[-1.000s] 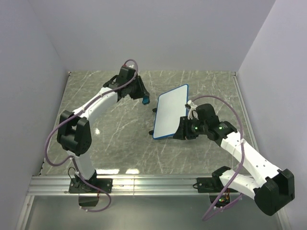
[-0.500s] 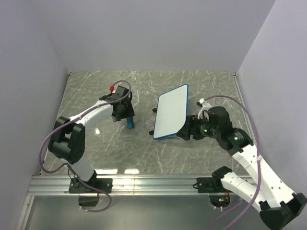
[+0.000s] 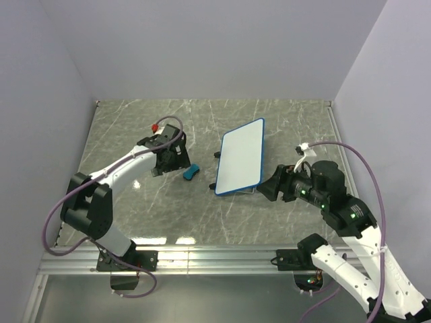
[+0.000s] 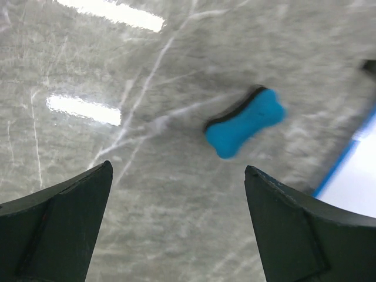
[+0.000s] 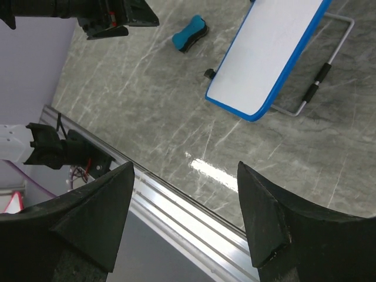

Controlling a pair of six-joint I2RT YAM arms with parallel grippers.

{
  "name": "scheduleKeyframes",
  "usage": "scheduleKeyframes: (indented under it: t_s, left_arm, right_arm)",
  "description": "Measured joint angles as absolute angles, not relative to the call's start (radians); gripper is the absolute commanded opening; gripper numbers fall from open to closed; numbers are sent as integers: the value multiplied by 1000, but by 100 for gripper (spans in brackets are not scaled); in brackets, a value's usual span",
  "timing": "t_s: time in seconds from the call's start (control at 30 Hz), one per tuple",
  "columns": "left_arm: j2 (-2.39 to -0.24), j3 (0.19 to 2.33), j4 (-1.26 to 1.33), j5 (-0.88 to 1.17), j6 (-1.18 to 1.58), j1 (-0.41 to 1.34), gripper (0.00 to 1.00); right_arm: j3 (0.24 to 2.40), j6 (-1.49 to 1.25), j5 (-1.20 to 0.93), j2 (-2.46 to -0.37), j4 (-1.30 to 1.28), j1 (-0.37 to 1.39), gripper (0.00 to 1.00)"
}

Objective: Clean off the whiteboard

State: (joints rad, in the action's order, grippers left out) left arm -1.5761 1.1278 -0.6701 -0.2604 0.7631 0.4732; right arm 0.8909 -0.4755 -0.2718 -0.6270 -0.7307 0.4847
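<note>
The whiteboard (image 3: 240,158) stands tilted on its wire stand (image 5: 329,59) at mid-table, blue-framed, its white face (image 5: 264,53) showing no marks. A small blue eraser (image 3: 190,172) lies flat on the table to its left, seen as a bone-shaped block (image 4: 244,122) in the left wrist view. My left gripper (image 3: 174,161) hangs just left of the eraser, open (image 4: 176,170), with nothing between its fingers. My right gripper (image 3: 271,190) sits off the board's near right corner, open (image 5: 185,167) and empty, a little apart from the board.
Grey marble tabletop (image 3: 168,215) with pale walls on three sides. An aluminium rail (image 3: 215,259) runs along the near edge, also under my right gripper as a rail (image 5: 176,205). The board's blue corner (image 4: 358,182) shows at the left wrist view's right edge.
My left gripper came back and down from beside the board, opened and let the eraser drop onto the table. My right gripper opened and pulled back from the board's near edge.
</note>
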Motion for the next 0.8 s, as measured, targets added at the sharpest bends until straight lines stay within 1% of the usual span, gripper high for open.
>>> scheduleKeyframes:
  t_s: [0.1,0.23,0.37,0.6,0.8]
  left_arm:
    - [-1529,1162,-699,-259,773,487,99]
    - [-1427,1221,-732,-259,783,491,99]
    - [-1340,1334,-791,-274,791,492,99]
    - [-1285,1542,-923,-340,791,492,99]
    - [-1238,1614,-1007,-364,778,492,99]
  right_arm:
    - [891,-488,-273,-595,-732,485,78]
    - [891,-508,-277,-561,-732,485,75]
    - [890,-529,-279,-544,-732,485,75]
    - [844,-563,-282,-439,-724,485,76]
    - [810,-572,-285,-412,-733,485,75]
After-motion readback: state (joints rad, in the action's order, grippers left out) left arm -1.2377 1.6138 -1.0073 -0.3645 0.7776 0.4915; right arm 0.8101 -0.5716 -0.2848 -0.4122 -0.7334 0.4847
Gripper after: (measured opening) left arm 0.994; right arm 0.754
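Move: The blue eraser already lies free on the table, about 7 cm to the right of the open left hand, roughly 2 cm back and some 6 cm below. The whiteboard, already wiped clean, has its middle about 23 cm to the right of that hand, 4 cm ahead and 4 cm lower. From the right hand the eraser is about 24 cm left, 13 cm ahead and 22 cm down. The eraser is left where it lies as the wide-open left hand climbs away from it, nearly straight up by some 25 cm, quick at first and then slowing, fingertips tilting up and outward about 25 degrees, with a small drift back and left at the end. The right hand, also still open and empty, eases about 3 cm back, away from the whiteboard. ##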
